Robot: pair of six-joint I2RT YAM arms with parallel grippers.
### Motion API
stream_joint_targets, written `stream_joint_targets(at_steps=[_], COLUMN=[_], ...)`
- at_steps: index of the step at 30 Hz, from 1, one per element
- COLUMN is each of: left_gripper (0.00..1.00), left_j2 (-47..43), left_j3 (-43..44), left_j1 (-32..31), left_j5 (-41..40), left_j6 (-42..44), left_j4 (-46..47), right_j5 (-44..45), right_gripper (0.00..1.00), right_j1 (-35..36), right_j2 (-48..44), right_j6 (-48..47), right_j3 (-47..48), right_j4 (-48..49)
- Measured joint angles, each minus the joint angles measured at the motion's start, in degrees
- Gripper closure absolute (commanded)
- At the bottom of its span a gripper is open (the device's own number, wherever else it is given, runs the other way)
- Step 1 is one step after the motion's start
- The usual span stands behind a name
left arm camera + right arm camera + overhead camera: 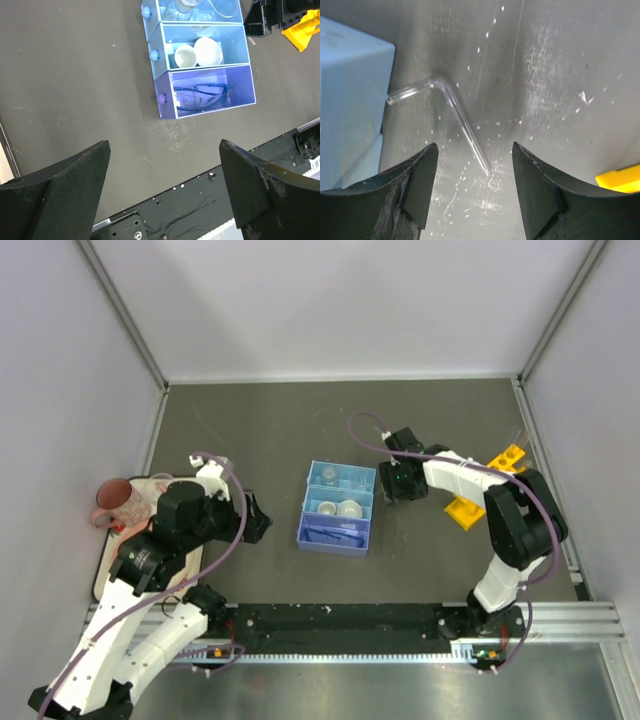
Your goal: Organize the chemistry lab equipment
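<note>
The light-blue three-compartment tray (311,508) sits mid-table. It holds clear beakers (186,8) in its far compartment, two white dishes (197,52) in the middle one and the blue-framed goggles (202,96) in the near one. A thin clear bent tube (460,118) lies on the table just right of the tray. My right gripper (474,150) hangs open over it, the tube's lower end between the fingers, untouched. A yellow tube rack (465,511) lies right of that gripper. My left gripper (164,145) is open and empty, left of the tray.
A dark-pink mug (113,500) stands on a board at the table's left edge, by the left arm. The yellow tube rack's far end lies near the right wall. The black base rail (340,622) runs along the near edge.
</note>
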Motion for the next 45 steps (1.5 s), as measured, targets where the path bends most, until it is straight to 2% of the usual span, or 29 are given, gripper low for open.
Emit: stream_joint_targets(at_steps=[10,13,15,20,36,39,41,45], left_gripper=[0.04,0.05,0.04,0.04,0.04,0.04,0.04,0.04], left_j2=[0.70,0.70,0.70,0.68,-0.79,-1.25,-1.46,-1.62], left_j3=[0.00,0.00,-0.02,-0.02,-1.03,-1.03,-1.03,-1.03], left_j1=[0.00,0.00,0.00,0.00,0.00,0.00,0.00,0.00], left_j5=[-0.50,-0.70,-0.70,-0.70,-0.68,-0.68,-0.66,-0.66], left_j6=[0.02,0.04,0.04,0.02,0.00,0.00,0.00,0.00], left_j4=[0.68,0.81,0.83,0.85,1.25,1.22,1.22,1.22], right_j5=[-1.40,-1.09,-0.70,-0.44,2.43,3.43,4.04,5.09], right_gripper=[0.45,0.53,0.62,0.72,0.89,0.94,1.00,1.00], right_j1=[-0.37,-0.42,-0.44,-0.68,1.18,1.77,2.03,2.40], right_j2=[4.57,4.61,4.63,4.63,3.21,3.10,2.91,2.47], right_j6=[-0.46,-0.44,-0.44,-0.22,2.73,3.37,3.91,4.63], right_j3=[2.38,2.38,2.36,2.14,-0.42,-0.72,-0.87,-1.51], right_j4=[1.95,1.97,1.97,2.43,5.73,6.08,6.12,6.56])
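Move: The bent glass tube lies just ahead of the right hand, its middle about 2 cm forward, 1 cm left and 2 cm below. The blue drawer box is some 10 cm left and 2 cm back, the yellow rack roughly 18 cm right and 2 cm ahead, both near fingertip height. From the left hand the tube is about 14 cm forward, 20 cm right and 21 cm down. Right hand eases about 1.5 cm forward and down onto the glass tube, then closes, pinching its long leg. ##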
